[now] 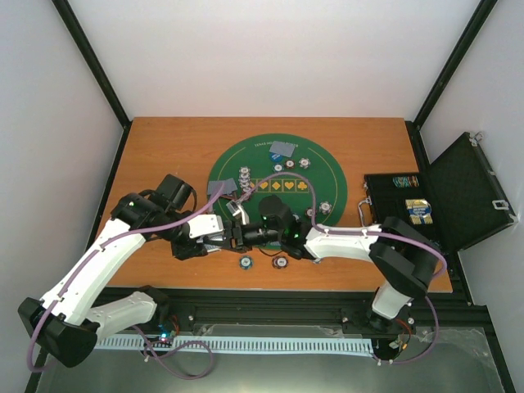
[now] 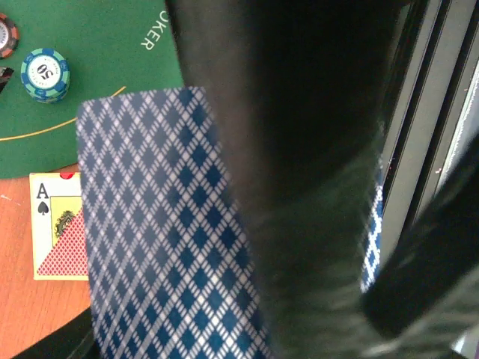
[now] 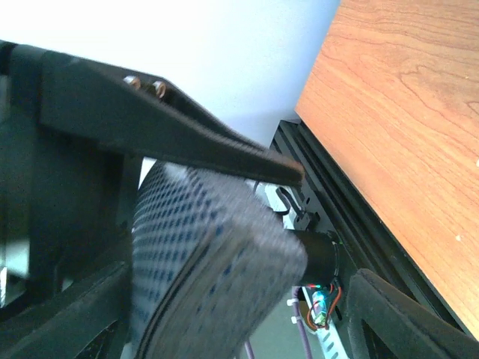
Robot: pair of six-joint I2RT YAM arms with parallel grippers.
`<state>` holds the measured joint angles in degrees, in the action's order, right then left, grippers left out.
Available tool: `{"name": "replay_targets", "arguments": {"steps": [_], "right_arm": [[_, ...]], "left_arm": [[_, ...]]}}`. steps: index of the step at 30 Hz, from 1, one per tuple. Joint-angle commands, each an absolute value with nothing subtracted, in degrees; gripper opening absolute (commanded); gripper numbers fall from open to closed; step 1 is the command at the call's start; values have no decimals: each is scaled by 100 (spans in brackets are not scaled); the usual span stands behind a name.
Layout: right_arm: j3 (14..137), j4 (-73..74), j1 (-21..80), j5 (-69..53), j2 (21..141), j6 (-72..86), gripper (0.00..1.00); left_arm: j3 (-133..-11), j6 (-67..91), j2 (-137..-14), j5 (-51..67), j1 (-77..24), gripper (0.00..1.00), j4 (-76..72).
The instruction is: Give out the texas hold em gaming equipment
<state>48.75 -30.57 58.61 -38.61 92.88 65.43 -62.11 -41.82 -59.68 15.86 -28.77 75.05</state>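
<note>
Both grippers meet over the front-left rim of the green mat [image 1: 327, 176]. My right gripper [image 1: 246, 235] is closing on a thick deck of blue-backed cards [image 3: 202, 247], with its upper finger [image 3: 209, 146] lying along the deck's top. My left gripper [image 1: 202, 243] is shut on a blue-diamond-backed deck [image 2: 150, 239], and its dark finger [image 2: 299, 187] blurs across that deck. Cards lie on the mat. Striped chips sit on the mat [image 1: 326, 206] [image 1: 244, 173] and on the wood in front [image 1: 245, 262] [image 1: 280, 262]. A teal chip [image 2: 45, 73] shows beneath the left wrist.
A black hard case [image 1: 463, 192] stands open at the table's right edge with items inside. A yellow ace-of-spades card [image 2: 56, 224] lies on the wood by the mat's rim. The black frame rail [image 3: 337, 217] runs along the table's near edge.
</note>
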Motion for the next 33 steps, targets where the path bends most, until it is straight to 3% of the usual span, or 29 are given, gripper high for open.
{"name": "replay_targets", "arguments": {"steps": [1,11,24,33], "right_arm": [[5308,-3445,5928,-4005,9675,6660,77],[4940,-3583,5730,-4008,9940,6798,70],[4134,-3586,5309,-3901,9410,6800,64],[4169,-2965,5246,-3705,8790,6685,40]], "left_arm": [[-6425,-4172,-5977,1692,-2886,20,7576],[-6456,-4195,-5935,1678,-2891,20,7623],[-6548,-4183,-5916,1749,-2888,19,7663],[-6475,-4219,-5906,1658,-2890,19,7619]]}}
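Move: The card deck is gripped in my left hand, its middle about 3 cm to the right of that hand. From my right hand, the deck's middle lies roughly 3 cm left, 1 cm back and 1 cm lower, already between its open fingers. On the table some 17 cm below, the green chip on the mat is about 6 cm ahead and 2 cm right, and the green chip stack is 9 cm back and 4 cm right. My left hand keeps hold of the deck and stays almost in place. I slip my right hand's open fingers about 1.5 cm farther left, one above the deck and one below, then draw back right some 4 cm, easing about 2 cm forward, with the upper finger on the top card. While retreating I close the fingers by about a third of their range around the card. ##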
